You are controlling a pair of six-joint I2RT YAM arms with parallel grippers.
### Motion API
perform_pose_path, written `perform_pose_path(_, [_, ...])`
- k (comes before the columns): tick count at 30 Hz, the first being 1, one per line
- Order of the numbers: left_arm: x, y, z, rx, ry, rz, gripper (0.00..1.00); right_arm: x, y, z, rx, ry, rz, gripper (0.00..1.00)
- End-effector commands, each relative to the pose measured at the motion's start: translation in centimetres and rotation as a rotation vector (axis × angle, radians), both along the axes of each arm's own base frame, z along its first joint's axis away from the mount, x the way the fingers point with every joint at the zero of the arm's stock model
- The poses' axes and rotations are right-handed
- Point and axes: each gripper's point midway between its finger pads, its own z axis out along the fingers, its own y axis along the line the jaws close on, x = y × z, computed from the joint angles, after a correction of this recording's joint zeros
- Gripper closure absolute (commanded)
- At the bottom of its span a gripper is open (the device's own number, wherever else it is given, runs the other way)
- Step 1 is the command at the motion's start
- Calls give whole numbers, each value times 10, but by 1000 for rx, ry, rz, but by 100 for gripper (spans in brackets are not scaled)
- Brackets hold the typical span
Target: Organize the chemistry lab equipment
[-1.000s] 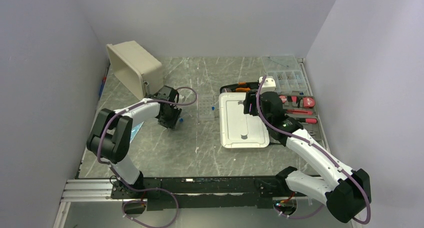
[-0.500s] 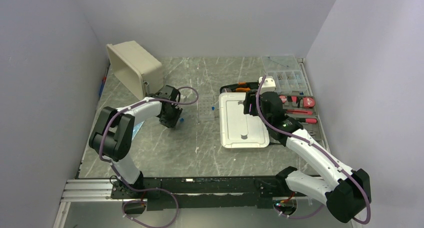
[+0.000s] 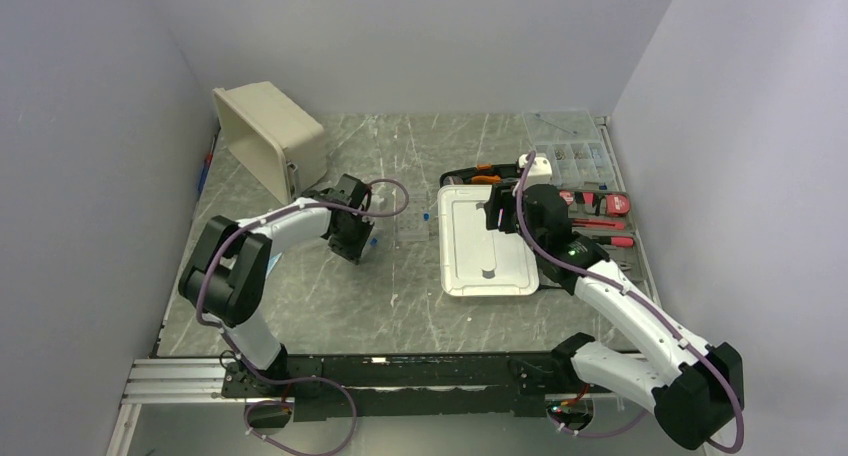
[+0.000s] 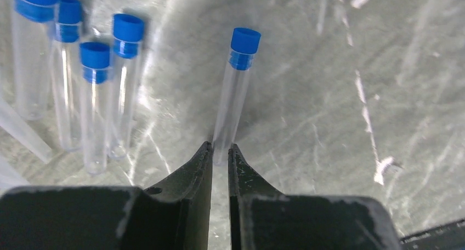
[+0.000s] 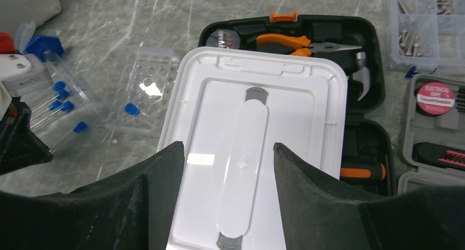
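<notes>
A clear test tube (image 4: 232, 99) with a blue cap (image 4: 245, 41) lies on the grey table. My left gripper (image 4: 220, 147) is shut on its rounded bottom end, the tips pinching it from both sides. Several more blue-capped tubes (image 4: 94, 91) lie just to its left. From above, the left gripper (image 3: 358, 248) is low over the table, left of the flat clear perforated rack (image 3: 411, 219). The rack (image 5: 145, 91) has one blue cap (image 5: 131, 108) standing in it. My right gripper (image 5: 227, 146) hangs open over the white lid (image 5: 257, 129), holding nothing.
A beige bin (image 3: 268, 136) lies tipped at the back left. The white lid (image 3: 487, 241) rests partly over the black case of orange-handled tools (image 5: 307, 39). A clear compartmented parts box (image 3: 572, 156) stands at the back right.
My left gripper slid a little right and toward the front, and its jaws closed onto the tube's end. The right arm barely moved.
</notes>
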Motion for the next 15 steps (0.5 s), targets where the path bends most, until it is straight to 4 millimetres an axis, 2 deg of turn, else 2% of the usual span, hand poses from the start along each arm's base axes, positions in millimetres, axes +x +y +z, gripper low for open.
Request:
perform_pose_path(1, [-9, -21, 30, -120, -42, -58, 87, -8, 9, 13, 73, -2, 41, 37])
perform_pose_path(4, [-17, -32, 47, -179, -81, -109, 87, -16, 19, 15, 131, 28, 82, 36])
perform_pose_path(6, [-23, -42, 63, -230, -122, -154, 87, -22, 34, 17, 189, 55, 142, 36])
perform_pose_path(9, [-33, -56, 83, -292, -187, -255, 87, -33, 67, 21, 266, 114, 294, 34])
perform_pose_path(15, [-56, -84, 129, -497, -288, -398, 87, -50, 119, 33, 406, 180, 513, 34])
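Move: The blue-capped test tube, already pinched at its bottom end by the left fingers, has its middle roughly 27 cm left of the open right gripper, level with it fore and aft and 18 cm below. That gripper is about 29 cm right, 3 cm ahead and 18 cm above the left hand. From the left hand, the clear rack is 11 cm ahead and 13 cm right; the loose tubes, 8 cm ahead and 4 cm left; the white lid, 5 cm ahead and 28 cm right. The tube goes up about 10 cm in the left fingers' kept pinch, also rightward and somewhat back, towards the right gripper, while that wrist swings its fingertips out to the right and turns a little clockwise. The right hand, still open and empty, comes to meet it: some 7 cm left over the white lid and slightly back at the same height, rolling left side up, dipping and turning counter-clockwise. ##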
